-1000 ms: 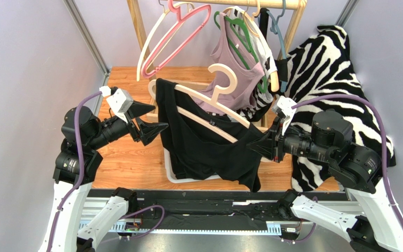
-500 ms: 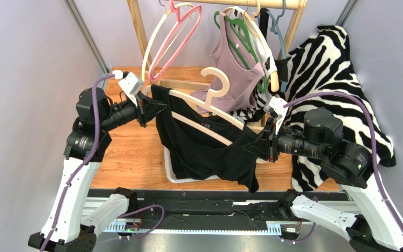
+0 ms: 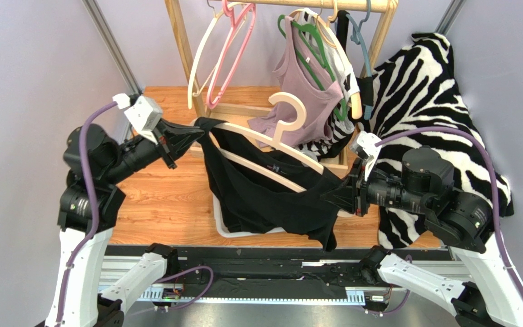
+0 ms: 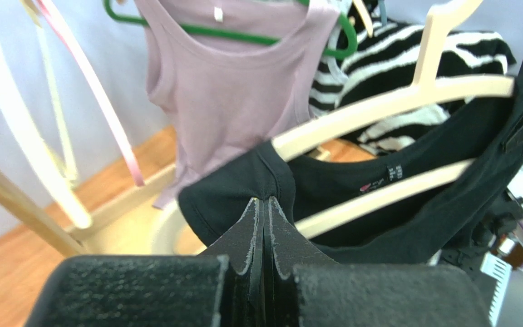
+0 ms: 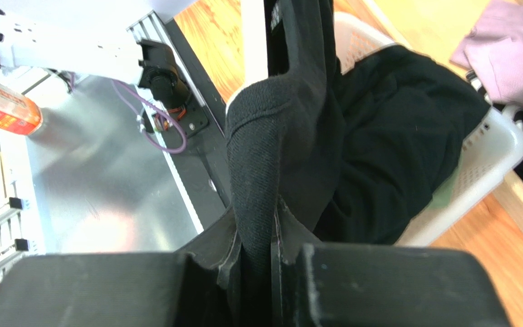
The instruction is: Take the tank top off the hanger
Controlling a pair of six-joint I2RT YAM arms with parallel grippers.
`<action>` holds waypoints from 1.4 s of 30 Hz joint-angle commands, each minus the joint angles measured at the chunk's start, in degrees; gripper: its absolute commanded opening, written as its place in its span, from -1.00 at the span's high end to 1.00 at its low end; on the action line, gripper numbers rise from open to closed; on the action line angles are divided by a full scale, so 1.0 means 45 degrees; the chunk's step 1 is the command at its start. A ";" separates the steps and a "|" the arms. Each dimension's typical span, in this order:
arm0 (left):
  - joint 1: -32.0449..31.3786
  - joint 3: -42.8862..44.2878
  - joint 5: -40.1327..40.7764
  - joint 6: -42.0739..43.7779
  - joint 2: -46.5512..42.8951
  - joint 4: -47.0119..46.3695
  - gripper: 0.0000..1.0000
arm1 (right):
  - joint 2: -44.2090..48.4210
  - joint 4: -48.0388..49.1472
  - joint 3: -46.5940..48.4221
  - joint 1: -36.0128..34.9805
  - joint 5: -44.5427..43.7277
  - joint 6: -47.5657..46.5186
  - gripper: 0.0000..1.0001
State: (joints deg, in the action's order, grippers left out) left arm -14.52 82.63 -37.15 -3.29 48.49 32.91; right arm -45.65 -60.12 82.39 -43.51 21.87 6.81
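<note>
A black tank top [image 3: 271,197] hangs on a cream hanger [image 3: 291,109] held tilted in the air between my two arms. My left gripper [image 3: 199,131] is shut on the top's left shoulder strap, which still lies over the hanger near its upper end. In the left wrist view the closed gripper [image 4: 264,202] pinches the black strap [image 4: 244,184] in front of the hanger arm [image 4: 380,109]. My right gripper [image 3: 329,195] is shut on the fabric-covered lower right end. In the right wrist view that gripper [image 5: 271,218] clamps thick black cloth [image 5: 278,136] below the hanger's bar [image 5: 252,41].
A white basket [image 3: 220,218] sits on the wooden table [image 3: 162,197] under the hanging top. Behind, a wooden rail [image 3: 325,5] carries a pink hanger [image 3: 233,48] and a mauve top on a green hanger [image 3: 298,88]. A zebra cloth [image 3: 428,88] lies at the right.
My left gripper went from open beside the top to shut on its left strap, and rose a little. The right gripper kept its grip.
</note>
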 commanded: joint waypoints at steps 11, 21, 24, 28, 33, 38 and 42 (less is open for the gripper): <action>0.0259 -0.0607 0.3236 0.0107 -0.0170 0.0305 1.00 | 0.2467 -0.2578 0.2256 -0.0078 -0.0778 -0.0302 1.00; 0.0239 -0.1605 0.0722 -0.0089 -0.0306 0.0129 0.68 | 0.2000 -0.2053 0.2414 -0.0078 -0.0210 -0.0497 1.00; 0.0239 -0.1001 -0.0121 0.0280 -0.0521 0.0577 -0.97 | 0.1708 -0.1720 0.2394 -0.0078 -0.0873 -0.0634 1.00; 0.0220 0.0034 -0.0456 0.1877 -0.1067 0.2038 -0.98 | 0.0966 -0.1426 0.2627 -0.0078 -0.1246 -0.0946 1.00; 0.0239 0.1246 -0.1761 0.3893 -0.1283 0.3526 -0.98 | -0.0360 -0.1347 0.2980 -0.0078 -0.1188 -0.1745 1.00; 0.0239 0.2006 -0.4841 0.5318 -0.0816 0.3878 -0.98 | -0.1066 -0.1115 0.2222 -0.0370 -0.0720 -0.3638 1.00; 0.0239 0.2691 -0.6100 0.6587 0.0295 0.4386 -0.98 | -0.1321 -0.0529 0.1556 -0.1130 -0.1127 -0.4753 1.00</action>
State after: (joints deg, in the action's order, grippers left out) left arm -13.74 92.33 -54.50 17.89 44.05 49.32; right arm -51.83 -68.90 91.46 -45.54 17.52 -6.83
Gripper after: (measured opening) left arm 0.991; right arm 0.128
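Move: The left gripper has the black tank top's left shoulder; the wooden hanger's left end is about 2 cm ahead, 1 cm left and 3 cm below it. From this gripper the basket is some 18 cm right, 5 cm back and 32 cm down, and the pink hanger about 17 cm ahead, 5 cm right and 5 cm up. From the right gripper, pinching the hanger's right end, that left end is about 13 cm ahead, 35 cm left and 6 cm up. Keep both grips. Draw the right gripper with its hanger end back and to the right, slightly up, about 9 cm, while the left one lifts a little, then carries the shoulder forward-left and about 8 cm down off the hanger's tip. Open the left fingers wide and back away, rising; bring the still-gripping right hand forward-left, then down at the end. ##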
